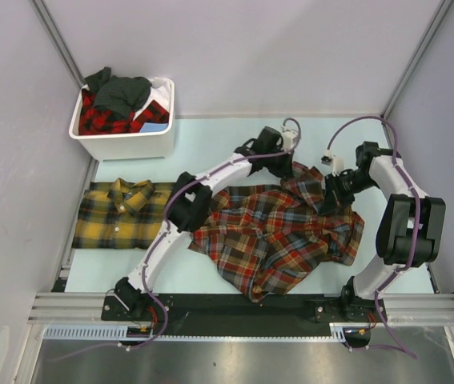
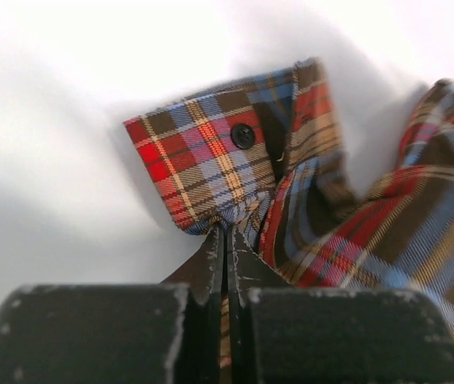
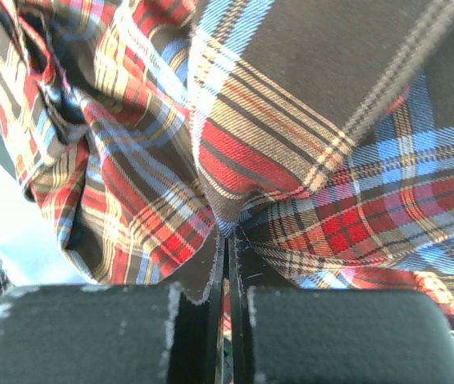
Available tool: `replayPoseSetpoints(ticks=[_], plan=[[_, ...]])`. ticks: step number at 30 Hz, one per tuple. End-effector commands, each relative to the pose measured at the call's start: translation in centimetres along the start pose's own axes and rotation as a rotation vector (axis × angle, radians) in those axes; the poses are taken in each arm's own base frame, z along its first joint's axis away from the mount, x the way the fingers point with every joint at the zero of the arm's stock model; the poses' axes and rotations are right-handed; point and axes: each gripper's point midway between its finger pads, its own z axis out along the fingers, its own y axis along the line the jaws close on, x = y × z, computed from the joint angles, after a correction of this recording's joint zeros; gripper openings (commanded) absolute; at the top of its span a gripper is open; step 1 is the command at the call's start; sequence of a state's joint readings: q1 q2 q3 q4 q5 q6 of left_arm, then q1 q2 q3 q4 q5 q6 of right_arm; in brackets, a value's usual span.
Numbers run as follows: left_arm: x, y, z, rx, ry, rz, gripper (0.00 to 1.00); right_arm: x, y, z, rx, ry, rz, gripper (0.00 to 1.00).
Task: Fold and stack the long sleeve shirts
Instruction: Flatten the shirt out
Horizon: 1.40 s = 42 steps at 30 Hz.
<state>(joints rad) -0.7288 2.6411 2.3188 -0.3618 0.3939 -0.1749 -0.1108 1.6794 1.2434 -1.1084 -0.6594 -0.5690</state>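
Observation:
A crumpled red-brown plaid long sleeve shirt (image 1: pixel 279 236) with blue lines lies in the middle of the table. My left gripper (image 1: pixel 291 166) is at its far edge, shut on fabric just below a sleeve cuff (image 2: pixel 210 156) that carries a black button (image 2: pixel 243 136). In the left wrist view, cloth is pinched between the closed fingers of the left gripper (image 2: pixel 227 234). My right gripper (image 1: pixel 328 192) sits at the shirt's upper right. In the right wrist view the right gripper (image 3: pixel 228 236) is shut on a bunched fold of the same shirt (image 3: pixel 315 104). A yellow-and-dark-green plaid shirt (image 1: pixel 118 214) lies folded at the left.
A white plastic bin (image 1: pixel 126 146) at the back left holds a red-black plaid shirt (image 1: pixel 102 120) and a dark grey one (image 1: pixel 122 92). Grey walls close in the table on both sides. A metal rail (image 1: pixel 235 308) runs along the near edge.

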Motion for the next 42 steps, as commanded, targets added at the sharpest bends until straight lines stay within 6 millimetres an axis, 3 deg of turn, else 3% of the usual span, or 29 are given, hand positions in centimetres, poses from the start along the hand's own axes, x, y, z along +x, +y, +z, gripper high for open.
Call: replayPoseSetpoints(ticks=[1,2,3,4,7,10,12,13,16,17,19,21,26,30,33,37,42], plan=[[-18.2,-3.6,-14.5,0.188,-0.476,0.154,0.00,-2.7,-1.9,-0.5,0.066,-0.081,0.029,0.00],[-19.4,-3.8,-16.5,0.205,-0.502,0.186,0.00,-3.9,-2.7,-0.7,0.095,-0.120,0.012,0.00],[-20.9,-5.5,-19.3,0.235,-0.536,0.232,0.00,-5.8,-3.2,-1.5,0.126,-0.168,-0.002,0.00],[-21.2,-6.8,-20.7,0.285,-0.536,0.267,0.00,-7.0,-3.5,-1.9,0.143,-0.206,0.016,0.00],[-21.2,-8.5,-23.5,0.297,-0.537,0.325,0.00,-12.9,-4.2,-3.8,0.195,-0.363,-0.045,0.01],[-20.9,-8.1,-23.9,0.254,-0.540,0.348,0.00,-18.2,-4.0,-5.4,0.230,-0.488,-0.114,0.12],[-21.6,-6.7,-23.7,0.202,-0.571,0.370,0.00,-19.7,-4.1,-5.2,0.228,-0.509,-0.150,0.39],[-21.9,-5.9,-23.1,0.187,-0.583,0.367,0.00,-20.3,-4.1,-5.5,0.224,-0.518,-0.170,0.57],[-24.0,-4.7,-23.5,0.208,-0.667,0.380,0.00,-19.2,-4.9,-4.4,0.206,-0.476,-0.196,0.72],[-24.4,-4.7,-23.5,0.217,-0.684,0.396,0.00,-18.1,-5.6,-3.5,0.202,-0.451,-0.190,0.73],[-25.5,-5.5,-24.4,0.250,-0.730,0.466,0.00,-17.9,-6.7,-2.6,0.224,-0.444,-0.224,0.75],[-25.5,-5.8,-24.3,0.273,-0.737,0.506,0.00,-17.5,-7.9,-1.6,0.220,-0.438,-0.216,0.75],[-25.0,-5.8,-24.1,0.289,-0.720,0.528,0.00,-18.9,-8.9,-1.8,0.171,-0.515,-0.248,0.76],[-24.8,-4.6,-23.6,0.259,-0.714,0.512,0.00,-19.6,-7.6,-1.7,0.081,-0.542,-0.279,0.75],[-25.4,-3.4,-23.7,0.217,-0.734,0.492,0.00,-18.6,-5.8,-1.3,0.007,-0.525,-0.268,0.76],[-26.1,-1.9,-24.0,0.182,-0.757,0.455,0.00,-15.0,-4.1,0.8,-0.037,-0.471,-0.298,0.77],[-26.3,-2.1,-24.2,0.190,-0.766,0.457,0.00,-15.2,-2.8,3.3,-0.063,-0.463,-0.299,0.73]])
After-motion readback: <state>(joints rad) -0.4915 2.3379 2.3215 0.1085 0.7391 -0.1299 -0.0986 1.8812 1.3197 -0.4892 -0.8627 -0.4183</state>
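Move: At the left fingers is the pinched sleeve cuff; the table's far edge, towards which the cuff is carried, lies about 18 cm ahead and 3 cm below, with the middle of the shirt body some 16 cm back and 3 cm left. From the right hand, which holds a fold of the shirt, the shirt's far edge by the sleeve is roughly 10 cm ahead, 4 cm left and 6 cm below; the cuff lies about 10 cm ahead and 11 cm left. Whipping the cuff up some 36 cm, the left hand swings its fingers up to about level, then dips and hovers near 30 cm up, also forward and left of its start, its grip kept. The right hand carries its fold forward, opens wide to let go, reaches about 18 cm, then sinks and draws back slightly leftward over the sleeve's root, fingers open. ##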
